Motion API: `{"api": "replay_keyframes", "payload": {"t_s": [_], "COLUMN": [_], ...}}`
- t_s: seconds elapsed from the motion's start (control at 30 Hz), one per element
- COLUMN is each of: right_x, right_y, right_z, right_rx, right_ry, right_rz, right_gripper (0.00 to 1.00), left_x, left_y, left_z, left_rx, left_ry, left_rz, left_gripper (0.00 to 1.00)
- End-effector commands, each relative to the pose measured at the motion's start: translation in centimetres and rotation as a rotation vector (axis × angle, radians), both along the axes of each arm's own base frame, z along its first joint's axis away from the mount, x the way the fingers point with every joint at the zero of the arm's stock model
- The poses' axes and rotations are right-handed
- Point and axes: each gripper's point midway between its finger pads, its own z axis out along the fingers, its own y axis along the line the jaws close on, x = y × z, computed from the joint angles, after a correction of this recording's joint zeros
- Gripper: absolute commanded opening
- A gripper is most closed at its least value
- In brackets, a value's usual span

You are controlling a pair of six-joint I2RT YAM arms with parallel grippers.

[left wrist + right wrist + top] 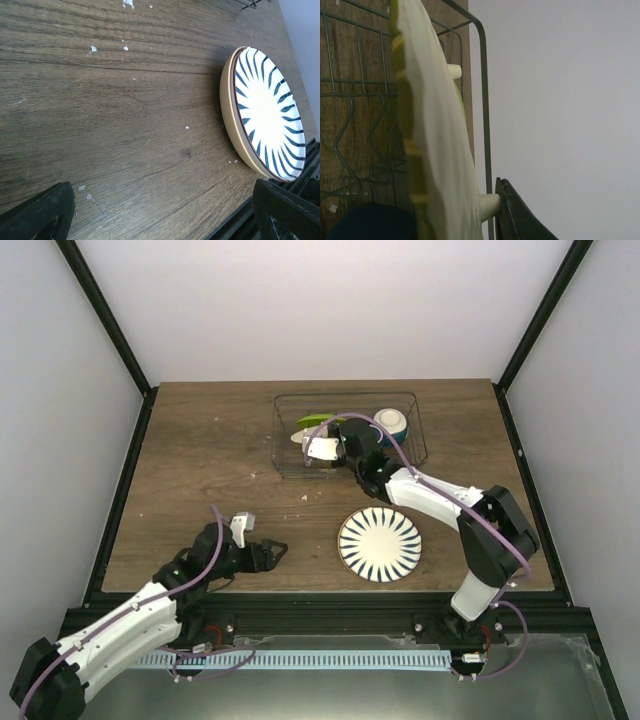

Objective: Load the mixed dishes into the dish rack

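The dish rack [345, 395] stands at the back of the table. Inside it my right gripper [318, 434] is shut on the whitish plate with a yellow-green rim [315, 421], which stands on edge. In the right wrist view that plate [435, 150] fills the left side, and its foot ring presses against my black finger [520, 220]. A white bowl [392, 421] sits in the rack's right part. A dark blue shape [367, 222], perhaps the mug, shows low in the rack. The striped white plate [380, 544] lies flat near the front edge. My left gripper [278, 552] is open and empty, left of that plate [267, 112].
Rack wires [482, 100] run close beside the whitish plate. Small white crumbs [92, 48] dot the wooden tabletop [200, 460]. A black frame rail [320, 598] borders the front edge, just beyond the striped plate.
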Motion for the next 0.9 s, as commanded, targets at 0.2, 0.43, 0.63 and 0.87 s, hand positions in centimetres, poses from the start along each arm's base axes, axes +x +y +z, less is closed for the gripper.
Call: {"api": "replay_keyframes", "payload": {"t_s": [0.2, 0.43, 0.63, 0.87], "right_x": [2.5, 3.7, 5.2, 6.5], "right_y": [0.9, 0.5, 0.4, -0.1], "right_z": [1.5, -0.3, -1.6, -3.2], "right_rx": [0.047, 0.054, 0.057, 0.063], "right_ry": [-0.026, 0.081, 0.174, 0.239], "right_rz": [-0.005, -0.041, -0.074, -0.105], "right_gripper": [0.01, 0.01, 0.01, 0.01], "left_x": [0.2, 0.2, 0.2, 0.1], "left_y": [-0.7, -0.6, -0.7, -0.9], "left_z": [-0.3, -0.7, -1.0, -1.1], "left_rx": [-0.014, -0.008, -0.004, -0.006], "left_ry": [-0.007, 0.0, 0.01, 0.02], "left_rz": [-0.025, -0.024, -0.027, -0.033], "left_gripper": [0.98, 0.98, 0.98, 0.98]}}
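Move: The right hand holds the yellow plate on edge by its rim. The gap meant for it, just this side of the green plate in the dish rack, lies about 4 cm ahead, 5 cm to the left and 13 cm down. From that hand the green plate stands roughly 7 cm ahead, 4 cm left and 10 cm lower, and the white cup about 3 cm ahead, 13 cm right and 10 cm lower. From the left hand the gap is some 28 cm ahead and 10 cm right, about level. Still pinching the yellow plate by its rim, the right hand lowers it into the rack towards the gap before the green plate: mostly down at first, then forward, then both together, nearly 5 cm each way in all. Its fingers tip down about 15 degrees over the later part, the grip unchanged. ##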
